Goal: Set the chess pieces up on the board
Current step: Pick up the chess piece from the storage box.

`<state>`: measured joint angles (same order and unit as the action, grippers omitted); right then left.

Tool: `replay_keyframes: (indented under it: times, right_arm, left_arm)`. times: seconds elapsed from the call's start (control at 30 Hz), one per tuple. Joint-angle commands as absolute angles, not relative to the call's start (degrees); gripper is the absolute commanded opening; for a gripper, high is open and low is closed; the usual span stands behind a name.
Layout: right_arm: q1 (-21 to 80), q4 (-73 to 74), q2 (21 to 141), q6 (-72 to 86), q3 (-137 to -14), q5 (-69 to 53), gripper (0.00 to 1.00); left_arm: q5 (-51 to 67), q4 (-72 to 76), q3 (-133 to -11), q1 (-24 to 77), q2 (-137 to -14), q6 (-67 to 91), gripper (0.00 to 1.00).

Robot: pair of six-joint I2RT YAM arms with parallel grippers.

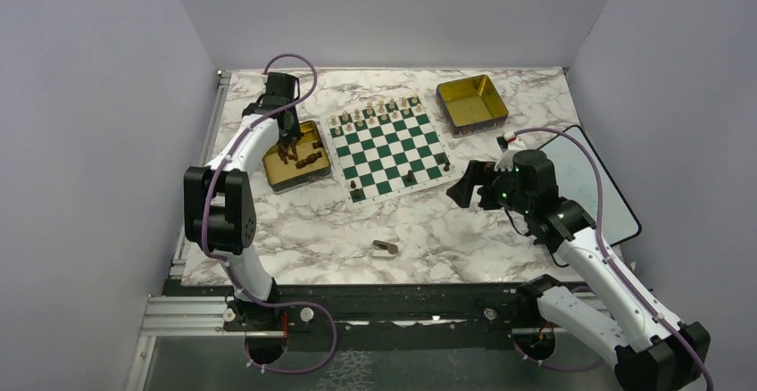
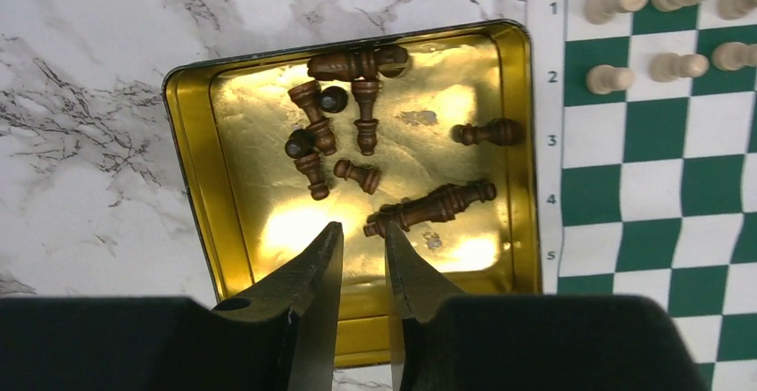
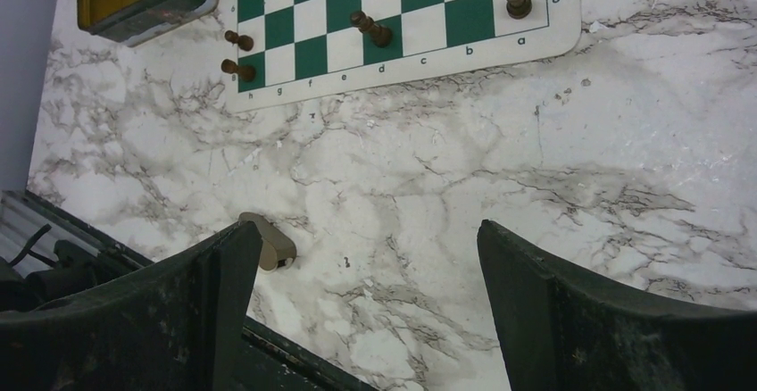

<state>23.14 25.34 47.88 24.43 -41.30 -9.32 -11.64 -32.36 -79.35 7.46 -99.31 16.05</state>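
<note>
The green-and-white board (image 1: 386,150) lies mid-table, with pale pieces along its far rows and a few dark chess pieces (image 1: 409,177) on its near rows. Several more dark chess pieces (image 2: 357,96) lie toppled in a gold tin (image 2: 192,168) left of the board (image 2: 678,168). My left gripper (image 2: 361,230) hangs over that tin, open by a narrow gap. The top of a long dark piece (image 2: 437,205) lies right by its right fingertip. My right gripper (image 3: 370,248) stands wide open over bare marble, near the board's (image 3: 393,7) near right corner, holding nothing.
A second gold tin (image 1: 471,103) stands at the back right of the board. A small tan object (image 1: 385,248) lies on the marble near the front edge, beside my right gripper's left finger (image 3: 223,284). A clear sheet (image 1: 589,177) lies at the table's right side.
</note>
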Motion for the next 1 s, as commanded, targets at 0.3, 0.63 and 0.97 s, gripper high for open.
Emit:
replay_keyframes:
  times: [0.3,0.63,0.97]
  right_arm:
    - [22.92,24.25,49.03,23.48,-41.22,-11.43,0.96]
    - [22.94,23.48,50.34,23.51,-41.39,-11.95,0.96]
    - [22.93,23.28,50.82,23.64,-41.45,-12.47,0.96]
  left_arm:
    - [-12.88,-25.43,-78.92,0.92,-105.17,16.23,0.24]
    - [-12.33,-24.37,-79.76,0.53,-108.68,16.25,0.24]
    - [-11.81,-23.64,-78.4,0.53,-110.41,16.44,0.23]
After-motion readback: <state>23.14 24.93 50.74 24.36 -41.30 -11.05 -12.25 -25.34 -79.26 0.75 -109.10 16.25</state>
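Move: The dark chess piece with its round head up, in the left cluster in the storage box, lies about 4 cm ahead of the left hand, 6 cm to its left and 8 cm below. At much the same depth are a small pawn 3 cm ahead and 3 cm left, a long lying piece 2 cm straight ahead, and a lone piece 6 cm ahead and 3 cm right. From the right hand, the round-headed piece is roughly 18 cm ahead, 48 cm left and 13 cm below. The left hand sinks about 6 cm while shifting 5 cm left and slightly forward towards the round-headed piece, fingers slightly open. ##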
